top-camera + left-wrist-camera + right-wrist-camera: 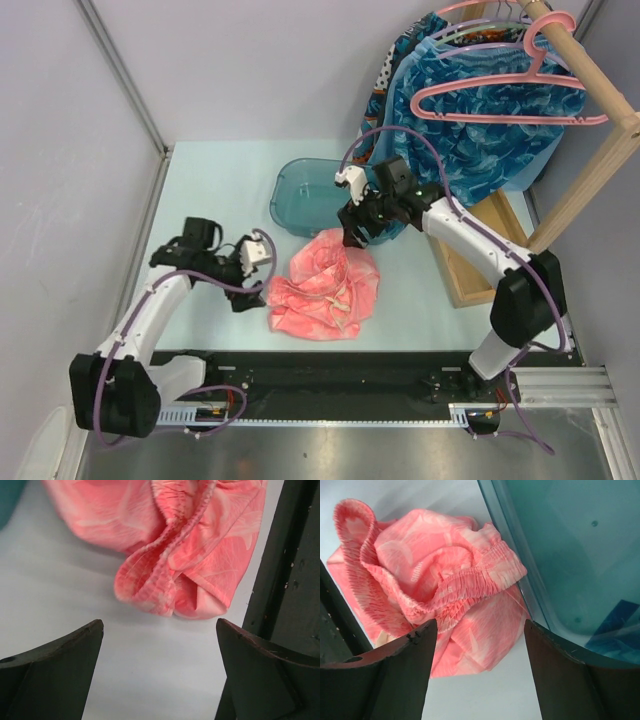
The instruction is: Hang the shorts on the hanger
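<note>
The coral-pink shorts (pixel 325 285) lie crumpled on the table, their gathered waistband (pixel 470 587) bunched up. My right gripper (pixel 352 235) hovers over their far edge, open, with nothing in it; in the right wrist view the cloth (pixel 445 570) lies just ahead of the gripper (pixel 477 630). To the left of the shorts my left gripper (pixel 243 295) is wide open and apart from them; in the left wrist view bare table lies between its fingers (pixel 160 630), short of the shorts (pixel 170 555). The bright-pink hanger (pixel 520 120) hangs bare on the rod, in front of blue garments.
A teal tub (pixel 305 190) sits just behind the shorts, its rim (pixel 505 540) touching them. A wooden rack (pixel 590 80) at the back right carries blue patterned garments (pixel 480 150) on other hangers. Its wooden base (pixel 465 275) lies right of the shorts. A black rail (pixel 330 385) runs along the near edge.
</note>
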Tool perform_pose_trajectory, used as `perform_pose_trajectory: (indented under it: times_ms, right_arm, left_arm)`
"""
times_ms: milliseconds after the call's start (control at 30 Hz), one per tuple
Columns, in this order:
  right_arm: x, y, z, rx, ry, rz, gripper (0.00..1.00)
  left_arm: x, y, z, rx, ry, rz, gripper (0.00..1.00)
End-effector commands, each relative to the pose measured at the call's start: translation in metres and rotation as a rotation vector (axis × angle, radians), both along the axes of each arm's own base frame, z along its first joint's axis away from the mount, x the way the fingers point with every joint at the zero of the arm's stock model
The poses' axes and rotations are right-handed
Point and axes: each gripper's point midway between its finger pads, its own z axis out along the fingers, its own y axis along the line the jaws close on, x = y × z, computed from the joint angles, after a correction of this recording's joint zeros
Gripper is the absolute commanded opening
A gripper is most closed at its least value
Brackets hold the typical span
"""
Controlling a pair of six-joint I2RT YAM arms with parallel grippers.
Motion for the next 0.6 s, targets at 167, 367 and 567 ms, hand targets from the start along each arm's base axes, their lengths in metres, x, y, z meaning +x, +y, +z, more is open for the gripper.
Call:
perform_pose_trajectory:
  times_ms: [167,367,567]
  right_arm:
    - [0.044,0.015,-0.023,0.02,-0.073,-0.011,0.74]
    - [0.061,0.027,-0.025,0.107,-0.041,-0.039,0.82]
    - [0.059,0.039,-0.038,0.126,0.03,-0.007,0.76]
  left_arm:
    - [0.026,-0.037,-0.016,0.026,-0.155,-0.077,1.0]
    - [0.031,-0.037,-0.026,0.051,-0.156,-0.079,1.0]
    - [0.036,-0.043,-0.032,0.051,-0.135,-0.085,1.0]
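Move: The shorts lie crumpled on the table, two waistband folds being the nearest parts. The left fold sits about 4 cm ahead of the left hand, 5 cm to its right and 8 cm below. The far fold, against the bin, is some 4 cm ahead of the right hand, 3 cm left and 12 cm below. From the right hand the bin's middle is about 10 cm ahead and 4 cm left, the shorts' middle 10 cm back and 6 cm left. Over the shorts both open hands close in on their folds. The right sinks and reaches forward, about 5 cm each, drifting slightly left, down towards the far fold beside the bin's near rim. The left first swings right and down, then eases forward, some 3 cm each way, towards the left fold, its wrist turning only slightly. Neither set of fingers closes. ##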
